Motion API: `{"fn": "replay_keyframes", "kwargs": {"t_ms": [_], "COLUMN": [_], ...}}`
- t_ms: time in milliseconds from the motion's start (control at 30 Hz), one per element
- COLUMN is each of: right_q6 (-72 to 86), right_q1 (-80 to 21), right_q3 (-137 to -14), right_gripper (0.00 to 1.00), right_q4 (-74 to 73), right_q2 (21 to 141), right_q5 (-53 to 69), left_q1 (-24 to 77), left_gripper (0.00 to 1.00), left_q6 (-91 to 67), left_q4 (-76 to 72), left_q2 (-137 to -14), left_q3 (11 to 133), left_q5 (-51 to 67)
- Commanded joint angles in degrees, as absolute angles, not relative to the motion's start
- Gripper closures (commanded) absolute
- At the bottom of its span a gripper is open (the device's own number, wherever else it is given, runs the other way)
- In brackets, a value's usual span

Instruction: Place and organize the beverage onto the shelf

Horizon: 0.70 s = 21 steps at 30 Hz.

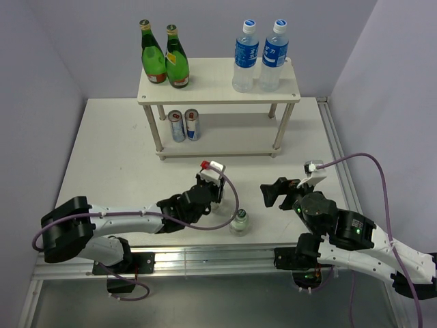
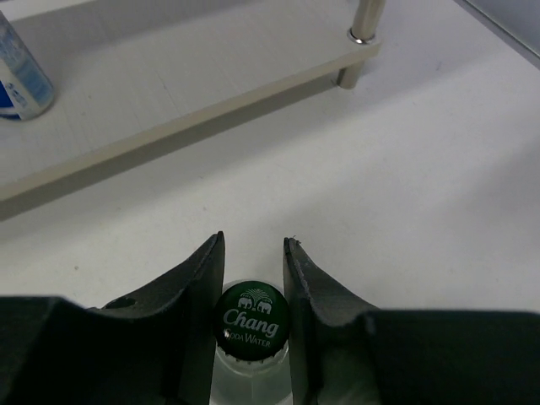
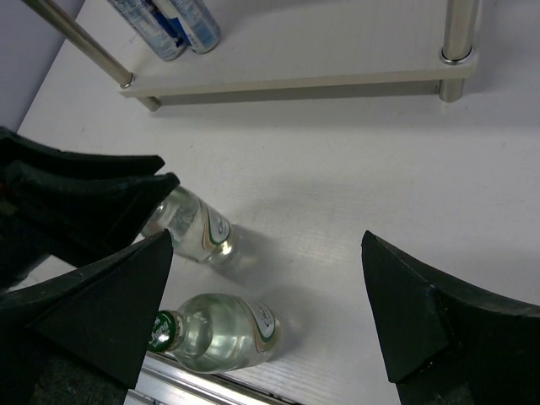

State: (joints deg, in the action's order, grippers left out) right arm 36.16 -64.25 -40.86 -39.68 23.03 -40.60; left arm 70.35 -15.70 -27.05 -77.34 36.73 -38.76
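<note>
A clear soda water bottle with a green Chang cap (image 2: 251, 316) is just off the table, and my left gripper (image 2: 253, 249) is shut on its neck. In the right wrist view its glass body (image 3: 192, 229) shows below the left arm's black fingers. A second, identical bottle (image 1: 240, 222) stands free just right of it, near the table's front edge, its body (image 3: 224, 333) showing in the right wrist view. My right gripper (image 1: 276, 193) hovers open to the right of both bottles, nothing between its fingers (image 3: 405, 295). The shelf (image 1: 218, 96) stands at the back.
The shelf's top holds two green glass bottles (image 1: 165, 61) on the left and two blue-labelled water bottles (image 1: 259, 58) on the right. Two cans (image 1: 184, 125) stand at the left of the lower board (image 2: 169, 93). A metal rail (image 1: 205, 258) runs along the table's front.
</note>
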Motion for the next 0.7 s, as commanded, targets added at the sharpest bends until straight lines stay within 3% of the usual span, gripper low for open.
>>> {"fn": "replay_keyframes", "kwargs": {"t_ms": [0,667], "right_q6": [36.5,36.7], "right_q1": [-65.0,-66.4], "right_q3": [-40.9,-40.4], "right_gripper": [0.0,0.0], "right_q4": [-38.2,-38.1], "right_q2": [22.4,21.7], "right_q5": [-42.3,-43.2], "left_q1": [66.8,48.0], "left_gripper": [1.0,1.0], "left_q6": [-11.9,-6.6], "left_q4": [-33.3,-27.2], "left_q2": [-76.8,-93.8], "left_q3": [45.0,77.9], "left_q5": [-35.7,-20.9]}}
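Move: The left hand already holds a soda water bottle by its neck, clear of the table. The shelf's top front edge, at its middle, is about 21 cm straight ahead of that hand and 15 cm above it. The two cans on the lower tier lie some 27 cm ahead and 13 cm left, about 7 cm lower; the other soda water bottle stands 8 cm back and 7 cm right, 6 cm lower. From the right hand, that edge is roughly 25 cm ahead, 19 cm left and 9 cm up. Forward and up together, with rising joining in just after the start and easing off at the end, the left hand swings the soda water bottle about 16 cm out and some 12 cm up towards the shelf's open front. The fingers keep their grip on the neck while the wrist tips them up by about 10 degrees, to near level. ##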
